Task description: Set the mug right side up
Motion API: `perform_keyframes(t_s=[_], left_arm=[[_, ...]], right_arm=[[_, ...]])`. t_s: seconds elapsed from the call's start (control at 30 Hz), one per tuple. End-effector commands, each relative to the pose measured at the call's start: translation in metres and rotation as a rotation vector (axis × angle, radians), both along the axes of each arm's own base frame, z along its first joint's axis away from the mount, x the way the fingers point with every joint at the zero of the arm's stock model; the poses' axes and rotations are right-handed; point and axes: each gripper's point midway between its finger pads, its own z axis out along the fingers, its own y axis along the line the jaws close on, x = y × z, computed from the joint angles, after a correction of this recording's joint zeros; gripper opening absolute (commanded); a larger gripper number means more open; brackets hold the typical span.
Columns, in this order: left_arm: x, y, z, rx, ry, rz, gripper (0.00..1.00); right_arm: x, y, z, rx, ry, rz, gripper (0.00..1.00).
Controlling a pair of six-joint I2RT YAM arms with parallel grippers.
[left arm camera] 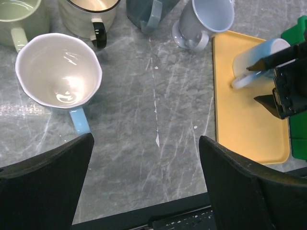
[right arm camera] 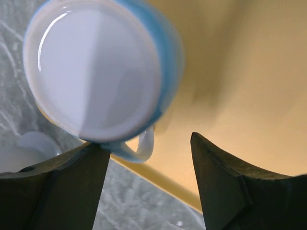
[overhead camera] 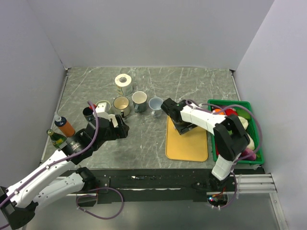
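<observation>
The mug is white and blue and sits tilted on the yellow tray. Its round white end faces the right wrist camera, and its handle points down between the fingers. My right gripper hangs over it with jaws apart, the left finger touching or nearly touching the mug's lower edge. In the left wrist view the mug shows between the right gripper's dark fingers. My left gripper stands open over bare table and holds nothing.
Several upright mugs stand in a row to the left of the tray, and a white one with a blue handle is nearest my left gripper. A green basket of items sits at the right. Two bottles stand at the left edge.
</observation>
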Motion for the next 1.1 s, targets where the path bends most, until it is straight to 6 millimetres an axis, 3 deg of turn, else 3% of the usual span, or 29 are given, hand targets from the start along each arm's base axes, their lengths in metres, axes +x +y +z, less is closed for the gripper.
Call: perform_keyframes(t_s=[0.0, 0.1, 0.2, 0.37, 0.5, 0.63, 0.77, 0.8, 1.07], left_arm=[[-0.001, -0.007, 0.011, -0.06, -0.029, -0.029, 0.96], [-0.004, -0.005, 0.015, -0.071, -0.044, -0.033, 0.96], [-0.006, -0.001, 0.019, -0.075, -0.062, -0.028, 0.96], [-0.005, 0.0, 0.027, -0.083, -0.098, -0.036, 0.96], [-0.005, -0.009, 0.032, -0.11, -0.138, -0.086, 0.96], [-0.004, -0.019, 0.031, -0.12, -0.139, -0.125, 0.96], [-0.002, -0.024, 0.023, -0.094, -0.108, -0.141, 0.96], [-0.002, -0.023, 0.022, -0.091, -0.106, -0.138, 0.96], [0.0, -0.013, 0.03, -0.092, -0.144, -0.096, 0.96]], right_arm=[[-0.006, -0.017, 0.027, -0.038, -0.048, 0.06, 0.71], [-0.008, -0.025, 0.036, -0.091, -0.049, 0.144, 0.66], [0.0, -0.02, 0.047, -0.135, -0.047, 0.309, 0.59], [0.006, -0.013, 0.05, -0.17, -0.053, 0.489, 0.61], [0.002, -0.016, 0.04, -0.19, 0.001, 0.481, 0.65], [0.011, -0.015, 0.041, -0.217, 0.007, 0.447, 0.66], [0.017, -0.012, 0.04, -0.215, -0.008, 0.438, 0.57], [0.018, -0.012, 0.039, -0.218, -0.005, 0.439, 0.49], [0.017, -0.008, 0.028, -0.215, 0.031, 0.453, 0.41]])
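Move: Just ahead of the right hand, about 4 cm out and 3 cm to its right, the light-blue mug stands upside down on the yellow tray, roughly level with the fingers, its handle towards them. The grey-blue mug stands some 12 cm ahead and 11 cm left of this hand, the dark grey mug about 15 cm ahead and 20 cm left. From the left hand the light-blue mug lies roughly 10 cm ahead, 28 cm right and 15 cm below. Backing off about 1 cm from the upturned light-blue mug, the right hand rises some 4 cm and turns nearly 30 degrees counter-clockwise, lining its fingers up astride the handle. It then eases about 1 cm forward and sinks 1.5 cm, narrowing the fingers from three-quarters to less than half open around the handle, without visibly pinching it yet. ##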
